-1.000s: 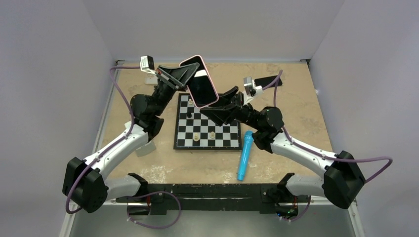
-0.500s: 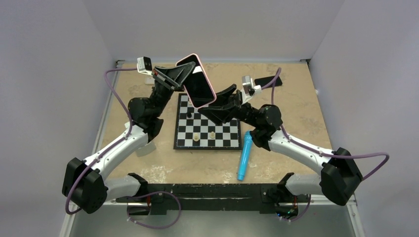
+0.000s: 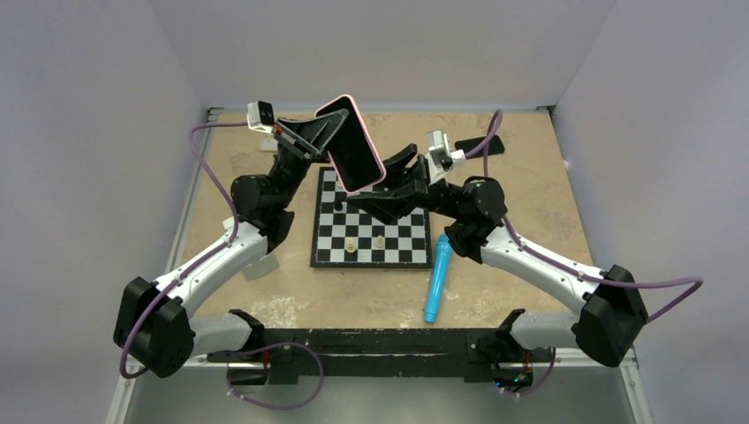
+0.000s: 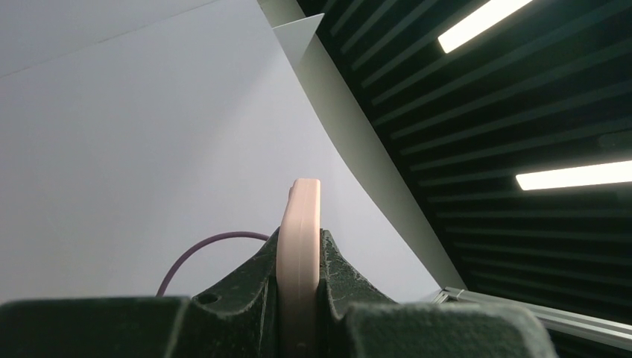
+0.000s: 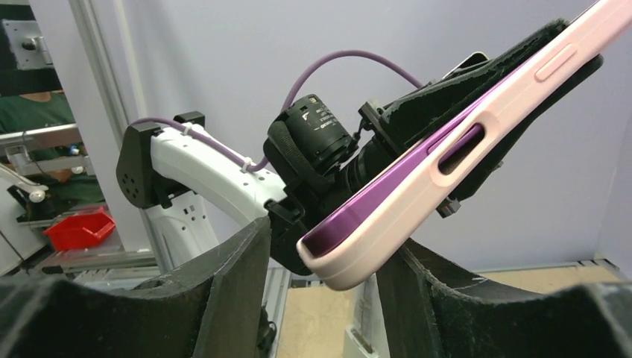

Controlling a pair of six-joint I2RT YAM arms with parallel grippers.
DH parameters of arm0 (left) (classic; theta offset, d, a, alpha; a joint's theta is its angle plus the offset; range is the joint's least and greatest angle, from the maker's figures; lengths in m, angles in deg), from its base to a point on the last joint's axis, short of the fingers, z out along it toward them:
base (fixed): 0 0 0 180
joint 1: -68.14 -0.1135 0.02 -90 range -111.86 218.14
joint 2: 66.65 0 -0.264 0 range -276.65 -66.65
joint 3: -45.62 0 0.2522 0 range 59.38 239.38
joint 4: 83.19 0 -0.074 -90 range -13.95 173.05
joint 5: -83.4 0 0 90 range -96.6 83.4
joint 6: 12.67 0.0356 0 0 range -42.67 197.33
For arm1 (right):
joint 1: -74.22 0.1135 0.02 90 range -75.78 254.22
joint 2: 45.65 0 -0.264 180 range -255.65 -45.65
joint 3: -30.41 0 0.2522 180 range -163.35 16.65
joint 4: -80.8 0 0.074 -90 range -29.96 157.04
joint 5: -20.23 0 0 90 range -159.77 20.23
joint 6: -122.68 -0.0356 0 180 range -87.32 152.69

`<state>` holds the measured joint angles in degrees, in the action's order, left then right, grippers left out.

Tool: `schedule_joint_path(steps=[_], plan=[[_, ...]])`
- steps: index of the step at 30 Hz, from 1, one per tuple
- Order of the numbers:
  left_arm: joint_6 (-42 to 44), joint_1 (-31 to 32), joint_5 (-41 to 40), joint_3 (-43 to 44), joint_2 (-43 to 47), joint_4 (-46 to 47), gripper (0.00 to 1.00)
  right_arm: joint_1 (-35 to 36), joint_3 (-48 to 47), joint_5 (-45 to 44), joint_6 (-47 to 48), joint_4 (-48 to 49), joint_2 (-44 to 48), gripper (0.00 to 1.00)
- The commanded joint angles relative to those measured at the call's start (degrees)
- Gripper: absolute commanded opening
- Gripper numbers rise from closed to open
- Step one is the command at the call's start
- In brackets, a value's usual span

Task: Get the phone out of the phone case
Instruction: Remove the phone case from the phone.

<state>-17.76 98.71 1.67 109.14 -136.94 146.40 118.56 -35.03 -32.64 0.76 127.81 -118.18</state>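
Observation:
The phone (image 3: 356, 152) sits in a pale pink case (image 3: 344, 102), held tilted in the air above the chessboard. My left gripper (image 3: 325, 134) is shut on the case's upper part; in the left wrist view the case edge (image 4: 299, 246) stands pinched between the two fingers. My right gripper (image 3: 382, 178) is open, its jaws straddling the case's lower corner. In the right wrist view the pink case (image 5: 417, 209) with the purple phone edge (image 5: 402, 183) hangs between the fingers (image 5: 231, 291), touching neither that I can tell.
A chessboard (image 3: 371, 221) with a few pieces lies below the phone. A blue cylinder (image 3: 438, 279) lies at its right edge. A dark flat object (image 3: 481, 145) lies at the back right. A white item (image 3: 268, 141) lies at the back left.
The phone and left gripper shifted slightly left and up. My right gripper moved up and left, closing in round the case's lower corner.

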Motion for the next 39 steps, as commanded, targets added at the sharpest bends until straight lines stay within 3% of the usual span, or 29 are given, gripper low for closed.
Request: schedule_joint_path(steps=[1, 7, 15, 22, 26, 30, 32, 37, 39], plan=[[-1.1, 0.6, -1.8, 1.0, 1.3, 8.0, 0.00, 1.0, -3.9, -3.7, 2.9, -3.1, -0.5, 0.55], [0.7, 0.8, -2.6, 0.7, 2.6, 6.4, 0.00, 3.7, -5.0, -9.5, 5.8, -5.4, -1.2, 0.40], [4.1, 0.7, -2.6, 1.3, 4.7, 4.6, 0.00, 5.0, -3.0, -14.3, 6.2, -5.2, -1.5, 0.38], [3.4, 0.9, -2.0, 1.3, 6.1, 1.6, 0.00, 5.0, -3.8, -15.5, 8.1, -6.8, -1.9, 0.19], [-1.8, 0.9, -0.4, 1.5, 9.7, -10.4, 0.00, 5.0, -3.8, -17.8, 14.9, -10.5, -2.4, 0.00], [-5.7, 0.9, 3.1, 1.4, 13.3, -21.1, 0.00, 5.0, -3.7, -17.9, 25.1, -14.6, -3.2, 0.00], [-7.1, 0.9, 4.8, 1.3, 14.0, -21.6, 0.00, 5.0, -4.0, -16.6, 28.9, -17.0, -3.2, 0.00], [-7.7, 0.9, 10.9, 3.4, 13.7, -21.4, 0.00, 4.3, -4.6, -10.5, 26.9, -15.1, -4.0, 0.00], [-7.6, 0.8, 9.8, 2.2, 14.0, -16.2, 0.00, 3.4, -4.6, -8.7, 23.9, -12.4, -5.0, 0.00]])
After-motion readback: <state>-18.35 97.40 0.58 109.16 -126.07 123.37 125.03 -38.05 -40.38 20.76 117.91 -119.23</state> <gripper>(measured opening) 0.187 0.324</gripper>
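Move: The phone in its pink case hangs in the left hand's pinch, its bottom end slanting down and back. Its near bottom corner, the right hand's mark, sits almost between those half-open fingers: about 1 cm ahead, 1 cm left and 1 cm above. From the left hand, that corner is some 8 cm back, 5 cm right and 5 cm below. About 40 cm below the right hand, the chessboard's middle is roughly 14 cm ahead, and the blue microphone is level and 18 cm right. The right hand slides about 2 cm to its left and slightly forward, closing its half-open fingers until they pinch the case's bottom corner, one tip on the screen side and the other behind. The left hand keeps its hold throughout, first easing up and left by nearly 2 cm; then, with the corner pinched, it dips some 3 cm and tips about 10 degrees downward, while the right goes another 1 cm left and sinks nearly 2 cm, rolling about 10 degrees about its fingers and swinging clockwise. ##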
